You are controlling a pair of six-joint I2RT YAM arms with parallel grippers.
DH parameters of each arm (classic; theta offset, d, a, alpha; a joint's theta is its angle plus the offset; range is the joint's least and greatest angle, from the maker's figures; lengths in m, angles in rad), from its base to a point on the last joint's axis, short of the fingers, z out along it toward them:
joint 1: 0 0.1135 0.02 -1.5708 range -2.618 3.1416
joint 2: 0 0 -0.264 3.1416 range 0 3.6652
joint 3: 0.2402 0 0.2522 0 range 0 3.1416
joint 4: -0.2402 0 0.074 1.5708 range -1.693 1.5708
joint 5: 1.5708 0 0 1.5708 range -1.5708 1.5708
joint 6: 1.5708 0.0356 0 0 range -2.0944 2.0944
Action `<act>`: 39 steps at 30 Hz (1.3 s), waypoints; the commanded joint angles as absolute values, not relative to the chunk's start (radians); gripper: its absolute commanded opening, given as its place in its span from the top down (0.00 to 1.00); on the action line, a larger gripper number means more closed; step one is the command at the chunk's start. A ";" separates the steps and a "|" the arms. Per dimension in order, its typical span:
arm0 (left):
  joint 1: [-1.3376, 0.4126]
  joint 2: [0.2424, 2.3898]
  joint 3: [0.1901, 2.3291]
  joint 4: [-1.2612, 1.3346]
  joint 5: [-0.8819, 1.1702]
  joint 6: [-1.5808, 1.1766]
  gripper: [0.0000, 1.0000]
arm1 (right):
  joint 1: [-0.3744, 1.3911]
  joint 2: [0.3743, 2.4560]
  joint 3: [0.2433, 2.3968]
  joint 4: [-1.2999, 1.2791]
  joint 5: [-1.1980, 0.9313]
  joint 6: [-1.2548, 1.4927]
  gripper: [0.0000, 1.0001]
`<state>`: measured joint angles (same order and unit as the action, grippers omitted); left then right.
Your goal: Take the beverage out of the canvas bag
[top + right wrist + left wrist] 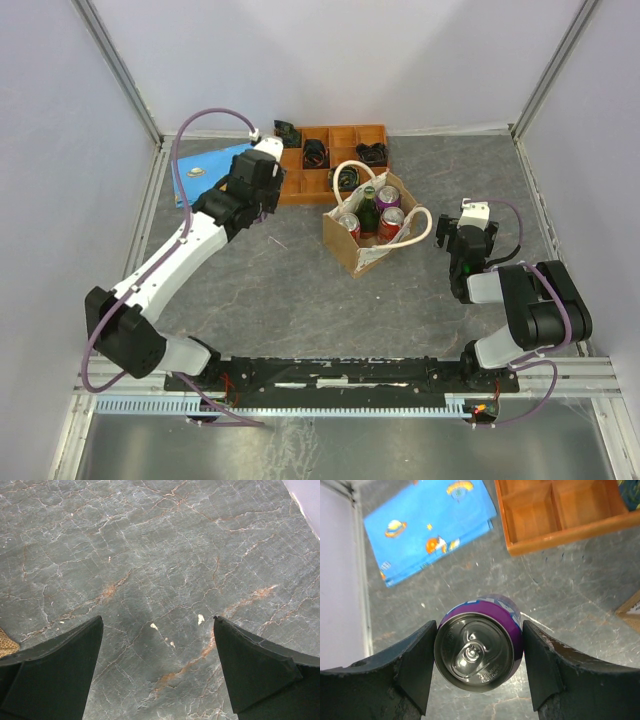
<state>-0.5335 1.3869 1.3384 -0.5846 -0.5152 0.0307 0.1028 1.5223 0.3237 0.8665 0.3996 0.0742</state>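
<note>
A purple beverage can [479,650] sits between the fingers of my left gripper [479,630], which is shut on its sides; I see it from above, silver top up. The can is outside the canvas bag [362,252], over the grey table left of it. Its base hangs clear of the table. In the top view the left gripper [260,207] hides the can. The bag stands upright mid-table and holds a green bottle [368,205], a purple can [388,195] and two red cans [348,224]. My right gripper [157,625] hangs open over bare table right of the bag.
An orange compartment tray [300,185] with dark items lies behind the bag; its corner [560,535] is close beyond the held can. A blue patterned cloth [430,525] lies at the back left. A bag corner [6,647] shows beside the right gripper. White walls enclose the table.
</note>
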 commanded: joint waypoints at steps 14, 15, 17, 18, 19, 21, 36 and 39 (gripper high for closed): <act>-0.478 1.399 1.037 -0.054 -0.387 -0.104 0.97 | 0.100 1.514 0.351 0.897 0.394 0.080 0.01; -0.478 1.412 1.040 -0.051 -0.380 -0.107 0.97 | 0.100 1.514 0.350 0.898 0.394 0.079 0.01; -0.479 1.437 1.042 -0.045 -0.372 -0.109 0.97 | 0.100 1.513 0.351 0.897 0.394 0.079 0.01; -0.478 1.449 1.042 -0.039 -0.366 -0.107 0.97 | 0.101 1.513 0.350 0.899 0.394 0.079 0.01; -0.478 1.461 1.042 -0.031 -0.358 -0.105 0.97 | 0.101 1.513 0.350 0.900 0.394 0.078 0.01; -0.478 1.479 1.043 -0.018 -0.344 -0.103 0.97 | 0.101 1.513 0.350 0.900 0.394 0.078 0.01; -0.478 1.556 0.995 0.096 -0.319 -0.104 0.97 | 0.101 1.511 0.351 0.897 0.394 0.079 0.01; -0.478 1.574 0.995 0.100 -0.316 -0.108 0.97 | 0.101 1.513 0.350 0.899 0.394 0.079 0.01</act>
<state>-0.4793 1.5654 0.9817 -0.0330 -0.3153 -0.0761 0.1028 1.5223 0.3237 0.8665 0.4000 0.0742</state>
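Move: My left hand still holds the purple can, high up. The bare patch of table it is bound for lies about 4 cm ahead, 4 cm to the right and 24 cm below. Around it, the wooden box's middle is 25 cm ahead and 16 cm right, the blue cloth 23 cm ahead and 17 cm left, and the canvas bag 3 cm ahead and 26 cm right. From my idle right hand that patch is some 49 cm left, 4 cm ahead and 5 cm below. I sink my left hand with the purple can towards the open table on the near side of the wooden box, about 13 cm in all. The first 9 cm go quickly and nearly straight down; then I slow and ease forward and right, some 4 cm each, while lowering further. My wrist rolls about 10 degrees, left side dipping, and my fingers keep their grip. ##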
